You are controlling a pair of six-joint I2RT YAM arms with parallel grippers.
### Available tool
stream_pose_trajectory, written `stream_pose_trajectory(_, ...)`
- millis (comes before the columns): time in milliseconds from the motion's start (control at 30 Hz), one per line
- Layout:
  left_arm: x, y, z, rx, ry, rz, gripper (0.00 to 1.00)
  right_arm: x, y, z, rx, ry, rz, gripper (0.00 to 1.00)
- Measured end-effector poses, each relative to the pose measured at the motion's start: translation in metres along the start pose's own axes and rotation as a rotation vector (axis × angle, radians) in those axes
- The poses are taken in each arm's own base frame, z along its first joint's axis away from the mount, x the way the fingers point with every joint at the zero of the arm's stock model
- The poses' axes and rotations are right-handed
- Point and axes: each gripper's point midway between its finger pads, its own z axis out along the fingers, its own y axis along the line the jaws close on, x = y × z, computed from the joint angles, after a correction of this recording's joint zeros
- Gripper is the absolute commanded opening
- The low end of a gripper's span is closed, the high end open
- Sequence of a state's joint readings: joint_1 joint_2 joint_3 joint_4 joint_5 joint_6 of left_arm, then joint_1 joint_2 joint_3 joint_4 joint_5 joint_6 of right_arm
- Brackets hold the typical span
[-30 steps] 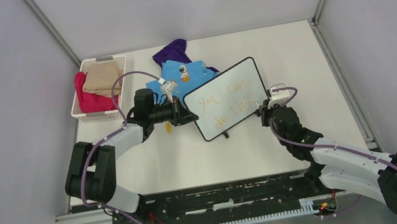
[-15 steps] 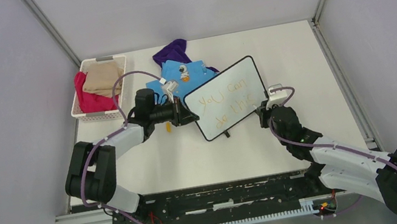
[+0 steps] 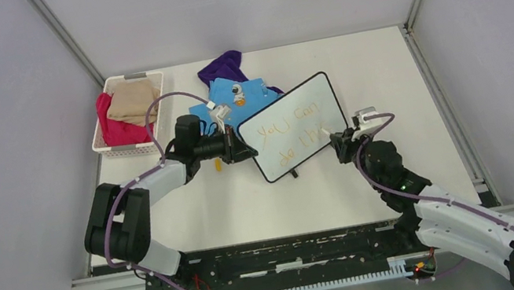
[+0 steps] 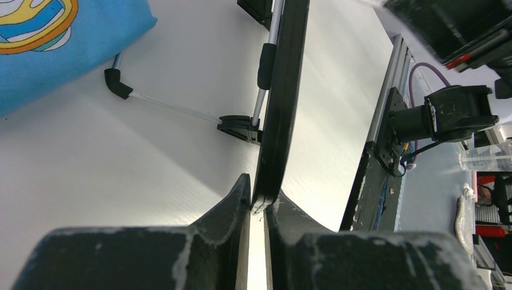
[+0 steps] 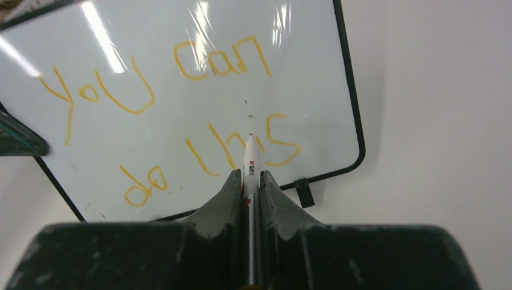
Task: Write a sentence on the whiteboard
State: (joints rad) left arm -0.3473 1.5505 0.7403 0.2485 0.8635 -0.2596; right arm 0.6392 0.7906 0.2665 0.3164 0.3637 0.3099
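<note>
The whiteboard (image 3: 294, 110), white with a thin black frame, stands tilted at the table's middle. My left gripper (image 3: 245, 149) is shut on its left edge; the left wrist view shows the black frame (image 4: 281, 103) edge-on, pinched between the fingers of the left gripper (image 4: 258, 200). The sentence (image 3: 290, 136) reads "you can do this" in orange, on two lines (image 5: 181, 115). My right gripper (image 5: 247, 179) is shut on a white marker (image 5: 250, 158). Its tip is just off the board (image 5: 151, 42) near the "i" of "this". From above, the right gripper (image 3: 341, 144) sits at the board's lower right corner.
A white basket (image 3: 100, 144) with red and beige cloths stands at the back left. A blue shirt (image 3: 228, 96) and a purple cloth (image 3: 222, 64) lie behind the board. A small yellow piece (image 3: 217, 165) lies under my left wrist. The board's fold-out leg (image 4: 175, 109) rests on the table.
My right gripper has moved up, and the marker tip is now just off the board at "this". The left gripper keeps its hold; the board has barely shifted.
</note>
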Motion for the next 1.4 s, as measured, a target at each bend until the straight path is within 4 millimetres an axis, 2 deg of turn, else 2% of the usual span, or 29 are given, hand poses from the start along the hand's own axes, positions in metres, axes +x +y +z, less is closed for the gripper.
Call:
stream_pose_trajectory(133,0.0,0.0,0.0,-0.001,0.001,-0.002,0.02,-0.029,0.004,-0.01,-0.03,-0.098,0.024,0.0)
stream_pose_trajectory(267,0.0,0.0,0.0,-0.003,0.002,-0.003,0.02,-0.035,0.007,-0.013,-0.056,-0.117,0.005,0.0)
stream_pose_trajectory(567,0.0,0.001,0.0,-0.008,0.006,-0.009,0.02,-0.003,0.028,-0.008,-0.155,-0.007,-0.094,0.0)
stream_pose_trajectory(867,0.0,0.001,0.0,-0.01,0.012,-0.015,0.02,0.009,0.063,-0.009,-0.261,0.038,-0.19,0.0)
stream_pose_trajectory(1100,0.0,0.001,0.0,-0.01,0.012,-0.014,0.02,0.021,0.06,-0.005,-0.236,0.08,-0.212,0.0)
stream_pose_trajectory(1400,0.0,0.001,0.0,-0.011,0.013,-0.016,0.02,0.024,0.055,0.001,-0.193,0.087,-0.219,0.0)
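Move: The uncrossed t of "this" on the whiteboard lies about 8 cm left of the right hand, 3 cm ahead and 2 cm lower. From the right hand, the s is 6 cm ahead and 3 cm left, and the "do" is level ahead and 13 cm left, both about 2 cm lower; "can" is 10 cm ahead, 5 cm left and 4 cm up. From the left hand, the t lies roughly 14 cm right, 4 cm ahead, 4 cm lower. Carry the marker from the s back to the uncrossed t: finish lifting it another 3.5 cm or so, swing the right hand about 6 cm left while drawing back a little, then sink about 5 cm and ease slightly forward. Turn the wrist some 15 degrees counter-clockwise, dropping its left side, and keep the marker pinched. Let the left gripper go on holding the whiteboard's left edge still. ##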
